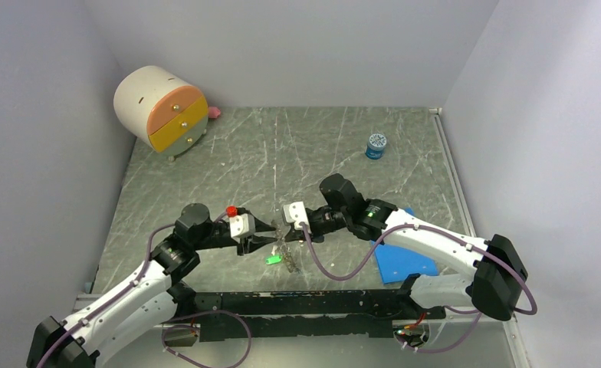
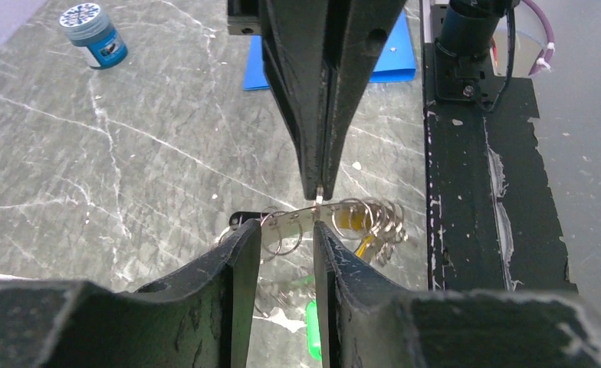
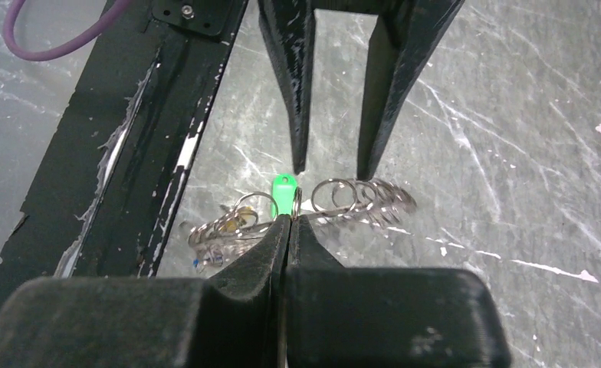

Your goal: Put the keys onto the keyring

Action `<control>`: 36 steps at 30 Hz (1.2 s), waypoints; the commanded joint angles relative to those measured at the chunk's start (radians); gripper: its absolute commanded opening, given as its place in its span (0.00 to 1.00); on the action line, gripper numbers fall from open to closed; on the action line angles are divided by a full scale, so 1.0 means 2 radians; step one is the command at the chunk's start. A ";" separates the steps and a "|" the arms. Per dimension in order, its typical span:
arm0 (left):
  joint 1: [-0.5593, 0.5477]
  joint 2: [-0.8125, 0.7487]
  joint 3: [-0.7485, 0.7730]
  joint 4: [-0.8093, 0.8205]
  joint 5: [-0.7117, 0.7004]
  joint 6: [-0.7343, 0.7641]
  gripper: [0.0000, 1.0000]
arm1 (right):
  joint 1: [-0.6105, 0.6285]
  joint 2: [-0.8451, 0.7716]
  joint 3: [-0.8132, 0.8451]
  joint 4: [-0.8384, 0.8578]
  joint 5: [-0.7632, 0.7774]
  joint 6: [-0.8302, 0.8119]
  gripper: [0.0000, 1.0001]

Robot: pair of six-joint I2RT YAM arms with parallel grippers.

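My right gripper (image 1: 288, 228) is shut on the thin silvery keyring (image 2: 293, 220) and holds it edge-on well above the table. In the right wrist view its tips (image 3: 287, 218) pinch the ring beside a green key head (image 3: 282, 195). Several small split rings (image 3: 359, 198) hang along the ring. A yellow key head (image 2: 351, 222) and a black one (image 2: 240, 220) show by it. The green key (image 1: 273, 259) hangs low (image 2: 311, 337). My left gripper (image 1: 265, 238) is open, its fingertips (image 2: 247, 231) either side of the ring's band, gripping nothing.
A small blue jar (image 1: 376, 145) stands at the back right. A blue flat sheet (image 1: 405, 262) lies under the right arm. A round drawer cabinet (image 1: 162, 106) sits at the back left. The black base rail (image 1: 305, 303) runs along the near edge.
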 commanded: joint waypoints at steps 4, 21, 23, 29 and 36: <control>-0.016 0.005 0.021 -0.004 0.003 0.027 0.39 | -0.001 -0.012 -0.004 0.073 -0.001 0.023 0.00; -0.037 0.028 0.010 0.042 -0.017 0.016 0.26 | -0.001 0.007 0.007 0.074 0.000 0.042 0.00; -0.038 0.028 0.008 0.049 -0.020 0.015 0.19 | -0.001 0.007 0.007 0.075 0.000 0.043 0.00; -0.039 0.029 0.013 0.033 -0.028 0.021 0.05 | -0.001 0.005 0.005 0.080 0.000 0.045 0.00; -0.039 0.027 0.023 0.005 -0.034 0.018 0.05 | -0.004 0.001 -0.002 0.093 0.004 0.050 0.00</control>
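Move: The right fingers, already shut, hold the keyring's top edge just at their tips, about 1 cm to that hand's left and level with it. From the part-open left hand, that held spot lies some 3 cm to its right, 1 cm back and 1 cm lower. The keyring's body hangs about 7 cm below the left hand, 3 cm to its right and 2 cm back; the green key tag is roughly 12 cm below, 2 cm back and 1 cm left. The left fingers, open by about a third, shut on the small loop at the keyring's top, tip to tip with the right ones, after easing about 1.5 cm to the right, with a 1 cm dip back that is partly undone and a slight sink. The right hand keeps its pinch and edges about 1 cm forward and left towards them, rising a little and settling back. ##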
